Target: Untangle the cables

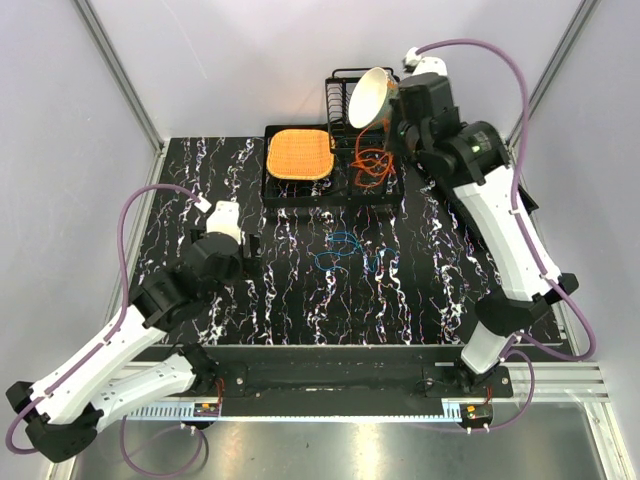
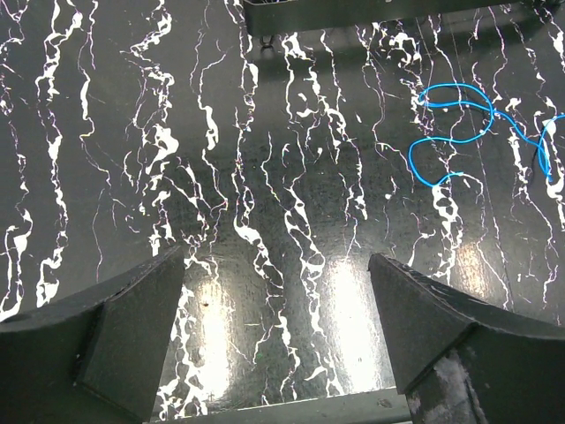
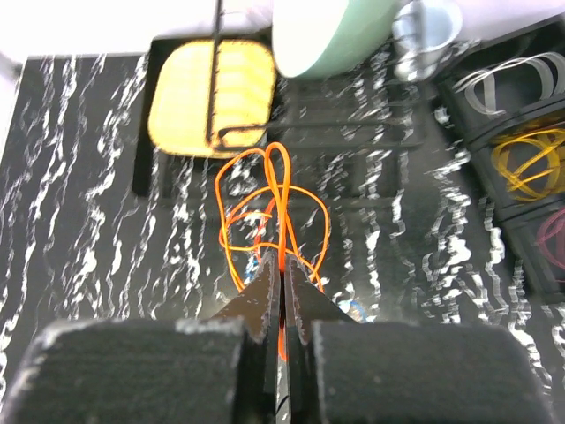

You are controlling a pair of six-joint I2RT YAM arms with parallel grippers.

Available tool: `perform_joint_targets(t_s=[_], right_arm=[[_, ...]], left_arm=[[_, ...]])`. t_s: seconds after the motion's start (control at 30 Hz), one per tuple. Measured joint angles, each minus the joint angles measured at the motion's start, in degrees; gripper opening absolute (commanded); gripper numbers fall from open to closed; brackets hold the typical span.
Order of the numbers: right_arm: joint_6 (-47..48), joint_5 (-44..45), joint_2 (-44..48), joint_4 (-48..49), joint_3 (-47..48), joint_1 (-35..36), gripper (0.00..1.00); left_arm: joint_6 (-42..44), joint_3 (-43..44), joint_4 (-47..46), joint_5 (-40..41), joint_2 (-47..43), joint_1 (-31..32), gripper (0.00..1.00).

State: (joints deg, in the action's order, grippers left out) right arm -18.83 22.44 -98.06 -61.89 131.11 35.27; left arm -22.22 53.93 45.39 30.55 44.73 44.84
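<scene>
A bundle of orange cable (image 3: 274,203) hangs in loops from my right gripper (image 3: 282,265), which is shut on its strands. In the top view that gripper (image 1: 388,140) is at the far right, holding the orange cable (image 1: 372,165) above the black rack's base. A blue cable (image 1: 345,250) lies loose in curls on the marbled table. My left gripper (image 2: 275,256) is open over bare table, nothing between its fingers. The blue cable (image 2: 459,132) lies ahead of it and to the right. In the top view the left gripper (image 1: 250,246) is left of that cable.
At the back stands a black tray (image 1: 285,195) with an orange-yellow pad (image 1: 298,155). Beside it is a wire dish rack (image 1: 345,85) with a tilted pale cup (image 1: 372,97). Black bins (image 3: 521,163) holding white, yellow and maroon loops show at the right of the right wrist view.
</scene>
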Motion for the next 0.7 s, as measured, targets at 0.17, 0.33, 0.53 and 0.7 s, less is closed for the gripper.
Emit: perform_joint_targets(t_s=[0.17, 0.33, 0.53, 0.7], right_arm=[[1.27, 1.16, -0.66, -1.49, 7.32, -3.93, 0.00], [2.54, 2.12, -0.96, -1.46, 11.34, -8.52, 0.00], [2.56, 1.29, -4.57, -1.51, 11.32, -16.06, 0.00], [2.29, -1.01, -8.52, -1.51, 11.45, -21.77, 0.00]], left_arm=[[-0.07, 0.02, 0.15, 0.15, 0.22, 0.00, 0.86], [-0.87, 0.11, 3.17, 0.09, 0.87, 0.00, 0.86], [-2.01, 0.09, 5.64, 0.09, -0.90, 0.00, 0.86], [-2.23, 0.02, 5.66, 0.09, -1.25, 0.00, 0.86]])
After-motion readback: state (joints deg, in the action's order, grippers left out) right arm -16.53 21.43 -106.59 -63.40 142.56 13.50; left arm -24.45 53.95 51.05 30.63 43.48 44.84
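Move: The black three-compartment tray lies some 23 cm ahead of the right hand, 27 cm to its right and 39 cm below; the hand already holds the orange cable. The green bowl on the rack is about 27 cm straight ahead, 2 cm left and 15 cm lower; the cup is about 38 cm ahead, 11 cm right and 35 cm lower. From the left hand, the tray is roughly 39 cm ahead, 62 cm right and 21 cm below. Keeping the orange cable pinched in its shut fingers with the loops dangling, the right hand sweeps about 15 cm to the right and 8 cm forward, away from in front of the bowl and towards the tray. It arcs up some 6 cm, then sinks back to its starting height, while the wrist turns about 20 degrees clockwise. ##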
